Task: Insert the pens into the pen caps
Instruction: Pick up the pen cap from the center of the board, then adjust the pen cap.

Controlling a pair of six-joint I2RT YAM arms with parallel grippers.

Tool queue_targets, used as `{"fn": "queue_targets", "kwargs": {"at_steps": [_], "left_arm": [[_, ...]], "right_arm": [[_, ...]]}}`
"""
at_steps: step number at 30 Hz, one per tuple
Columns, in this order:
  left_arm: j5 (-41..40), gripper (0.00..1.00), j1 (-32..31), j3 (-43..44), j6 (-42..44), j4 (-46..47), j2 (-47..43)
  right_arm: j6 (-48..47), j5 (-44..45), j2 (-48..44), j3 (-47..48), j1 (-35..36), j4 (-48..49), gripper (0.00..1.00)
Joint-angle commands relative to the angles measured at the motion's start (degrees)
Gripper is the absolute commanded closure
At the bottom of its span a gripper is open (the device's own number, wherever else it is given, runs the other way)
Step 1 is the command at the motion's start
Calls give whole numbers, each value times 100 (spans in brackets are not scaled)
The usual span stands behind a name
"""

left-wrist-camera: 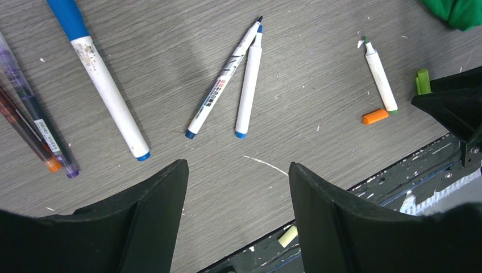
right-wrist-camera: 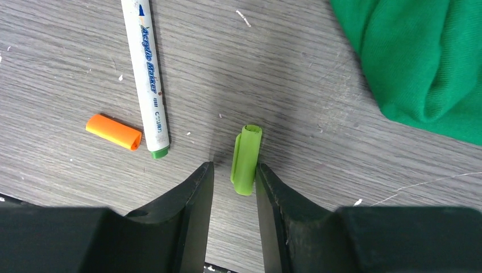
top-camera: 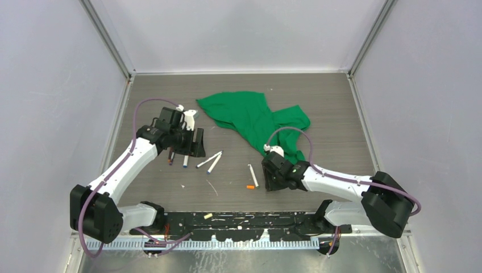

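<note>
A green pen cap [right-wrist-camera: 246, 159] lies on the table between the fingers of my right gripper [right-wrist-camera: 234, 170]. It touches the right finger, and a gap remains on the left side. An orange cap [right-wrist-camera: 113, 131] and a white pen with a green end [right-wrist-camera: 146, 74] lie just to the left. My left gripper [left-wrist-camera: 239, 170] hovers open over bare table, near two white pens with blue ends [left-wrist-camera: 223, 79]. A blue-capped pen [left-wrist-camera: 102, 79] and two thin pens [left-wrist-camera: 34, 125] lie further left.
The green cloth [top-camera: 256, 116] lies crumpled behind the right gripper [top-camera: 266, 176]. A pale yellow cap [top-camera: 208, 216] rests on the black base rail [top-camera: 250, 224] at the near edge. Metal frame posts stand at the back corners.
</note>
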Motion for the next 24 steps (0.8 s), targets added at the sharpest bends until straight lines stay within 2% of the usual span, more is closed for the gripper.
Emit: {"fn": "queue_targets", "kwargs": {"at_steps": [1, 6, 9, 12, 16, 19, 24], "left_arm": [[106, 32, -29, 13, 78, 208, -17], [135, 33, -45, 8, 82, 218, -100], [224, 34, -125, -61, 43, 357, -330], [386, 34, -279, -129, -288, 526, -631], [1169, 34, -659, -306, -1437, 1103, -1092], [1708, 34, -1227, -625, -2743, 1859, -1356], [2360, 33, -1946, -899, -4039, 2658, -1164]], "right_arm": [[360, 345, 293, 55, 267, -296, 63], [430, 514, 406, 145, 441, -324, 76], [292, 439, 8, 220, 443, -269, 86], [-148, 92, -485, 394, 442, -185, 92], [-1018, -956, -1088, 676, 443, -69, 93], [-1458, -1870, -1440, 851, 445, 81, 93], [-1784, -2610, -1540, 1173, 520, 319, 93]]}}
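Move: The green pen cap lies right between the right fingertips, under 1 cm below their middle. From that hand, the white marker is about 7 cm left and 3 cm farther out, the orange cap 8 cm left and 1 cm back, the cloth's near corner 5 cm right and 4 cm ahead. From the left hand the green cap is some 25 cm right, 10 cm back and 12 cm below; the pair of white pens is 4 cm right, 3 cm back, 12 cm below. Close the right gripper's part-open fingers on the green cap at the board and pinch it, then lift quickly, about 11 cm up and 6 or 7 cm left, turning counter-clockwise. Once the right grip is shut, swing the left gripper right, back and up towards the capped hand, fingers staying open, left side rolling down some 30 degrees. ##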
